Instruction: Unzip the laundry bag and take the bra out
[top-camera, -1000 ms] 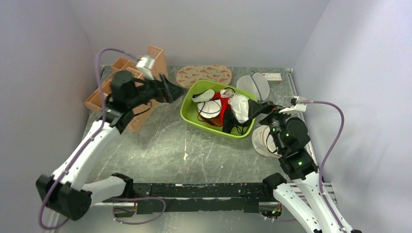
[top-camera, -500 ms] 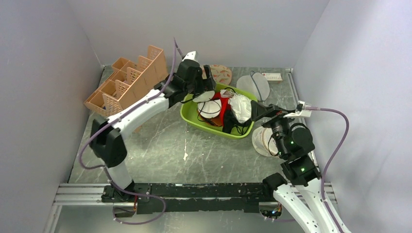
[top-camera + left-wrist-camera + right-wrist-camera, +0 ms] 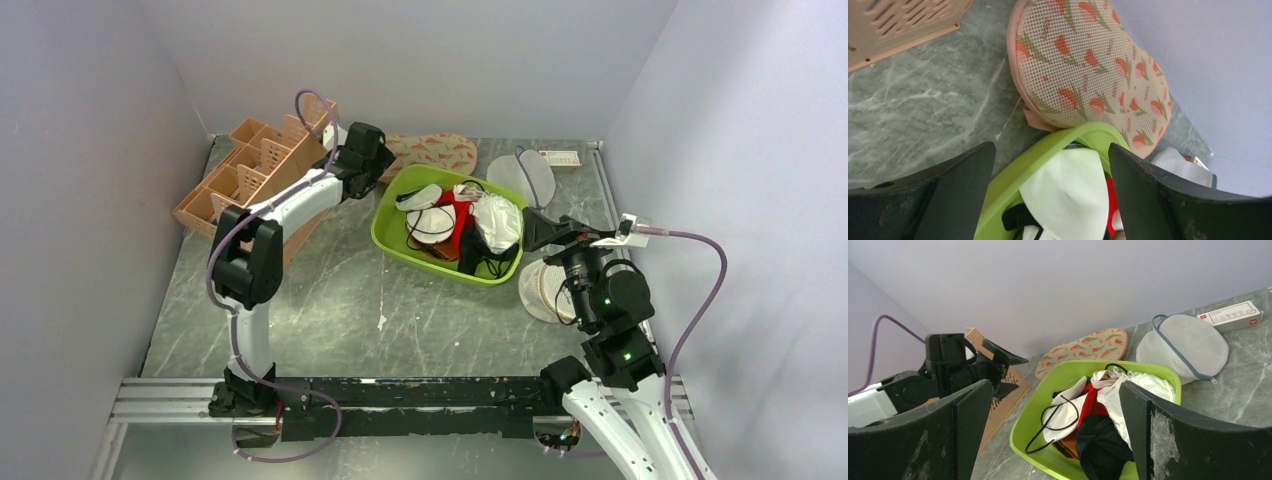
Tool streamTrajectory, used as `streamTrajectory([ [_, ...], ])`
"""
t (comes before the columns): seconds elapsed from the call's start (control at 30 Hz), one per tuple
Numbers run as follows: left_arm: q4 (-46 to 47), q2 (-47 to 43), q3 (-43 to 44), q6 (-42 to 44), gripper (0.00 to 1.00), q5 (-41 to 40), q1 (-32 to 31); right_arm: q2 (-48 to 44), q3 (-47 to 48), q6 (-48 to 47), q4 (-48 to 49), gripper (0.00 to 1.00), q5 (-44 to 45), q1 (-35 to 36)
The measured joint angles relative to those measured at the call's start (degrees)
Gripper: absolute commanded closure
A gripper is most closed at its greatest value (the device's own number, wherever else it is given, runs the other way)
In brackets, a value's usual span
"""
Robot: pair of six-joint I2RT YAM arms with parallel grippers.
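Observation:
The laundry bag [image 3: 437, 152] [image 3: 1088, 65] [image 3: 1083, 350] lies flat at the back of the table, beige with a red-and-green print and pink trim, behind the green bin. It looks closed. My left gripper [image 3: 388, 168] [image 3: 1051, 150] hangs open just above the bag's left end and the bin's back corner, nothing between its fingers. My right gripper [image 3: 533, 232] [image 3: 1055, 385] stands open at the bin's right side, facing across it, empty. The bra is in view in the bin.
The green bin [image 3: 398, 248] [image 3: 1023, 425] holds white, red and black garments with thin black straps. A brown slotted organiser [image 3: 262, 172] stands at back left. A white mesh pouch [image 3: 525, 175], a small box [image 3: 560, 158] and a beige mesh disc [image 3: 545, 292] lie to the right.
My left arm has swung from the organiser across to the back, passed over the bin's far corner, then drawn back left to the bag's end. The right arm shifted slightly right.

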Motion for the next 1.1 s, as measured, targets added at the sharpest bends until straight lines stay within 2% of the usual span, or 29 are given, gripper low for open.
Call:
streamTrajectory([
  [0.13, 2.08, 3.30, 0.00, -2.40, 0.08, -0.39, -0.15, -0.02, 0.00, -0.04, -0.66, 0.00, 0.24, 0.00],
  [0.3, 5.42, 5.73, -2.12, -6.58, 0.15, -4.79, -0.66, -0.09, 0.00, 0.02, -1.27, 0.00, 0.17, 0.00],
  [0.47, 10.14, 7.39, -5.22, -8.66, 0.04, -8.63, -0.50, -0.09, 0.13, 0.52, -2.08, 0.00, -0.09, 0.00],
  [0.53, 11.96, 8.63, -5.22, -9.73, 0.03, -9.03, -0.50, -0.09, 0.13, 0.83, -2.10, 0.00, -0.15, 0.00],
  [0.67, 16.26, 11.89, -5.22, -11.56, 0.14, -9.38, -0.46, -0.24, 0.17, 1.11, -2.19, 0.00, -0.31, 0.00],
  [0.73, 17.68, 13.35, -5.20, -12.52, 0.14, -9.46, -0.20, -0.24, 0.48, 1.14, -2.62, 0.00, -0.31, 0.00],
  [0.9, 23.82, 16.98, -3.39, -12.55, 0.25, -9.70, 0.33, -0.24, 1.77, 1.18, -2.78, 0.00, -0.33, 0.02],
  [1.0, 28.04, 19.17, -1.77, -11.45, 0.41, -9.51, 0.44, -0.24, 2.23, 1.27, -2.78, 0.00, -0.57, 0.02],
  [1.1, 31.28, 19.89, -1.60, -11.13, 0.63, -8.37, 0.81, -0.24, 2.29, 1.44, -2.78, 0.00, -0.92, 0.02],
])
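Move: The left hand, empty and open, points forward and down at the carrot-print laundry bag, whose middle lies some 12 cm ahead, 8 cm to the right and 12 cm below. The green basket is about 14 cm to the right and 4 cm back, the white mesh bag about 28 cm right and 6 cm ahead, the peach organizer roughly 22 cm left and 2 cm ahead. From the right hand the carrot-print bag is about 37 cm ahead, 18 cm left and 31 cm below. The left fingers come to straddle the pink-trimmed left edge of the carrot-print bag and start closing around it, reaching about half shut; firm contact can't be made out. To get there the hand sinks some 10 cm beside the basket, then reaches on, about 8 cm forward in all, its wrist turning roughly 15 degrees counter-clockwise and tipping up slightly late on. ##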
